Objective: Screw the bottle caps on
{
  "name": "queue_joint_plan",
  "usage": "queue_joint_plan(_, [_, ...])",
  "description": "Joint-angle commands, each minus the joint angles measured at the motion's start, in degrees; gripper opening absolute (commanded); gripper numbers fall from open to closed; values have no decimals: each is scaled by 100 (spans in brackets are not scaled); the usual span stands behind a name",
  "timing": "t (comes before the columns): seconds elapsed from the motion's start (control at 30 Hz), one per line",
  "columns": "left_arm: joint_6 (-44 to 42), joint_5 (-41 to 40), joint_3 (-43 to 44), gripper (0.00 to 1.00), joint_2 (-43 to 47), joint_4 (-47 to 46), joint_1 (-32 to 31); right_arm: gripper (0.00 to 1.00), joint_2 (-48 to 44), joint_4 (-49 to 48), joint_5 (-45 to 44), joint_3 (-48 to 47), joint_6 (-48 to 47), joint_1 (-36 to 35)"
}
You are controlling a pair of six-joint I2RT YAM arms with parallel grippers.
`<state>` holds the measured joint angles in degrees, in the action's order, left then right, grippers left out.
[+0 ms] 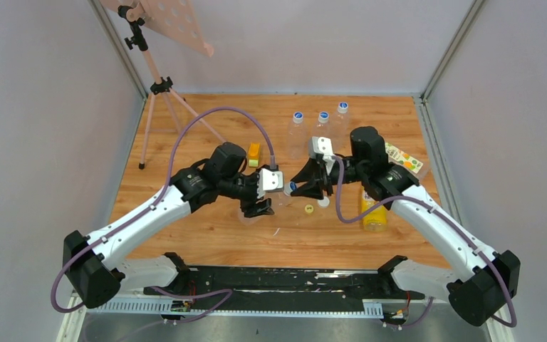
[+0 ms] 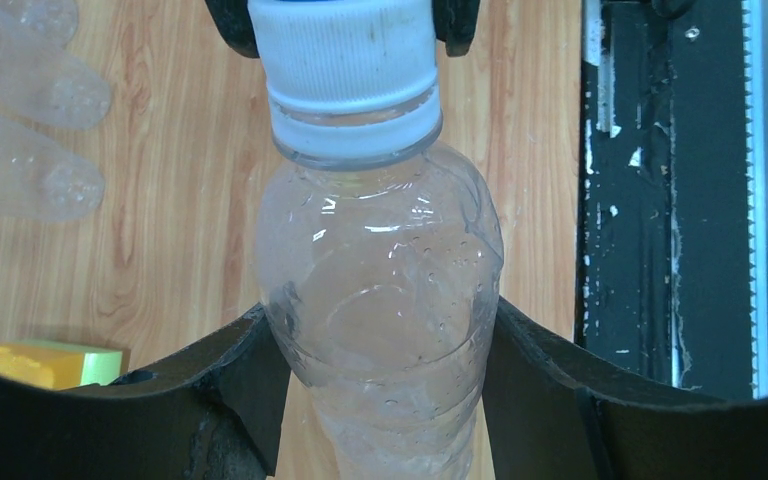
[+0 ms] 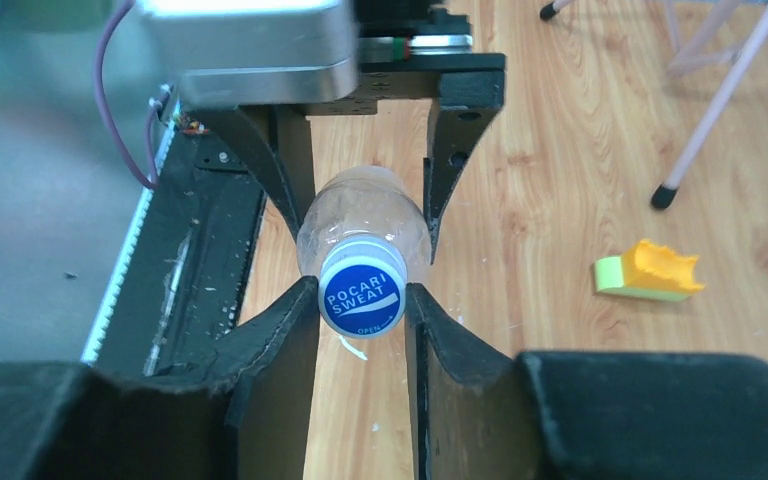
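Note:
My left gripper is shut on the slim clear bottle and holds it tilted above the table, its fingers on either side of the body. My right gripper is shut on the blue cap, which has a white mark and sits on the bottle's neck. In the right wrist view my right gripper grips the cap's sides. The yellow cap and the white cap lie loose below the grippers. The yellow bottle lies at the right. The labelled bottle lies behind my right arm.
Three clear capped bottles stand at the back. An orange-and-green block sits behind my left wrist and shows in the right wrist view. A tripod stands at the back left. A black rail runs along the near edge.

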<state>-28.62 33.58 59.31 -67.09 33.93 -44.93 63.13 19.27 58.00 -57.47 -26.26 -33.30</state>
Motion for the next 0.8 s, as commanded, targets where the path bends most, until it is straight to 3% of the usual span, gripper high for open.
queue_joint_plan(0.0, [49, -247, -31, 31, 203, -677, -32, 0, 420, -37, -212, -488, 1250, -53])
queue_joint_plan(0.17, [60, -613, -260, 31, 425, -1097, -55, 0, 779, 18, -1890, -941, 3444, -53])
queue_joint_plan(0.4, [10, -923, -453, 31, 587, -1226, -74, 0, 969, 81, -2877, -767, 5717, -53])
queue_joint_plan(0.53, [-7, -964, -504, 31, 573, -1264, -69, 1, 1016, 91, -2855, -736, 5964, -54])
queue_joint_plan(0.6, [-12, -964, -522, 31, 540, -1289, -69, 6, 1002, 89, -2798, -799, 5890, -48])
queue_joint_plan(0.77, [-16, -973, -534, 31, 444, -1323, -69, 33, 887, 80, -2849, -887, 5404, -48])
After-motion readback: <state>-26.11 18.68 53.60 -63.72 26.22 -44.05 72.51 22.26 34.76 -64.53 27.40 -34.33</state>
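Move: The right fingertips already grip the blue-topped cap on the bottle held by the left hand. From the left hand, this cap is about 7 cm to the right, 7 cm up and 1 cm ahead. On the table some 24 cm below the right hand, the yellow cap lies about 6 cm ahead and 6 cm right, the white cap 8 cm ahead and 10 cm right. The nearest standing bottle is roughly 26 cm ahead, 1 cm right and 15 cm lower. Keep the right fingers pinched on the blue-topped cap and roll that wrist nearly 60 degrees clockwise, looking along its fingers towards the bottle. Meanwhile carry both grippers forward together, about 5 cm, the right sinking slightly; the left also eases a little leftward, keeps its hold on the bottle body and turns slightly counter-clockwise. ##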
